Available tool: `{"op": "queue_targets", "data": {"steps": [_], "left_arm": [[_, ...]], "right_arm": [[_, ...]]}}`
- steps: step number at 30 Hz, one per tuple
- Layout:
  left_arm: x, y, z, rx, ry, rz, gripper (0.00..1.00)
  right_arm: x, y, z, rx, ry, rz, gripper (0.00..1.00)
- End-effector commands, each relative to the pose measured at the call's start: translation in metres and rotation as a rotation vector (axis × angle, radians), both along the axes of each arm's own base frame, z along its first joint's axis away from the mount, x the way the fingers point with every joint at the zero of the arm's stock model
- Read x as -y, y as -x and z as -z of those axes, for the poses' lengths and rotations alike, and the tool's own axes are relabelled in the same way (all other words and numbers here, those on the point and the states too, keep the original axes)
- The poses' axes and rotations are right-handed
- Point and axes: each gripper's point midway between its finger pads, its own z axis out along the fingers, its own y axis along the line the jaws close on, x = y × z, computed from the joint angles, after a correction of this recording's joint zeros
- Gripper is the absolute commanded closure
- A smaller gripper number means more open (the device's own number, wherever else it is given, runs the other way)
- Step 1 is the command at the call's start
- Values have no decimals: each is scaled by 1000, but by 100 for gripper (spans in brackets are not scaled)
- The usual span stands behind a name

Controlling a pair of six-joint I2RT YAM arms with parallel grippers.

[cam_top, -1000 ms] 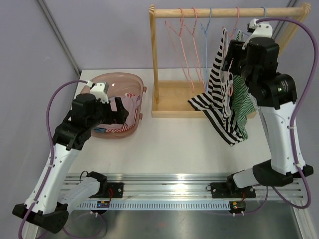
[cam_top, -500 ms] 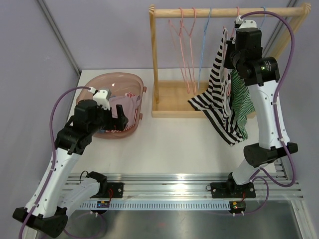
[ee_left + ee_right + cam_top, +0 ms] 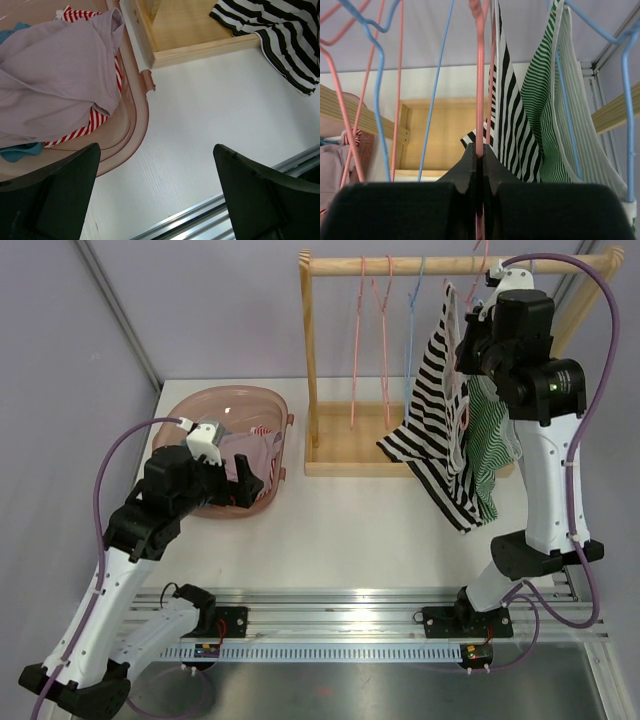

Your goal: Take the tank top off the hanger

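Note:
A black-and-white striped tank top (image 3: 438, 410) hangs from a pink hanger (image 3: 480, 75) on the wooden rail (image 3: 400, 262); its hem drapes over the rack's base. My right gripper (image 3: 480, 298) is up by the rail. In the right wrist view the right gripper (image 3: 480, 152) is shut on the pink hanger's wire, with the striped tank top (image 3: 507, 125) just to its right. My left gripper (image 3: 245, 480) hovers beside the basket. The left gripper (image 3: 156, 148) is open, with only bare table between its fingers.
A green striped top (image 3: 490, 440) hangs on a blue hanger right of the tank top. Empty pink hangers (image 3: 370, 330) and a blue one (image 3: 412, 320) hang to the left. The pink basket (image 3: 230, 400) holds clothes. The rack's wooden base tray (image 3: 350, 440) is behind.
The right gripper has closed on the pink hanger's wire and shifted slightly. The left arm has edged slightly nearer, its gripper still open.

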Motion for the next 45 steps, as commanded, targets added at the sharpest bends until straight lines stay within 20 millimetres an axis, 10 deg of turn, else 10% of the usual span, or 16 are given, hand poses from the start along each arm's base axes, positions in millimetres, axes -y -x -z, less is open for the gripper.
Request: {"op": "queue_targets", "data": {"steps": [1, 7, 17, 27, 32, 45], "left_arm": [[17, 0, -20, 57, 64, 52, 1], [37, 6, -47, 115, 124, 106, 1], [74, 6, -146, 345, 236, 158, 1], [170, 31, -216, 590, 261, 327, 1], [229, 51, -223, 671, 204, 442, 1], [278, 42, -219, 688, 103, 459, 6]], "right_arm": [[1, 34, -59, 166, -76, -39, 100], [-2, 69, -43, 128, -108, -93, 100], [-10, 161, 0, 65, -174, -249, 100], [-7, 268, 17, 65, -193, -406, 100], [-3, 300, 13, 117, -209, -438, 100], [-25, 357, -8, 211, -276, -709, 100]]}}
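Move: My right fingers are already shut on the pink hanger just under the rod; its black-and-white striped tank top hangs some 20 cm below that hand, about 2 cm ahead and 1 cm right. The green-striped top is level with my hand, about 9 cm right and 20 cm below; the empty blue hanger is about 9 cm left, 10 cm lower. For my open left hand, the black-and-white top is roughly 16 cm ahead, 40 cm right, near its height; the basin lies 8 cm ahead, 12 cm left, 25 cm below. Keeping my grip on the pink hanger, I lift my right hand a little to take the hook clear of the rod, then draw it back towards me about 34 cm, turning it counter-clockwise. My left hand swings right and climbs to the tank top's nearer strap, tipping its fingers up about 35 degrees and turning clockwise, and brings them, still open, around the strap. ##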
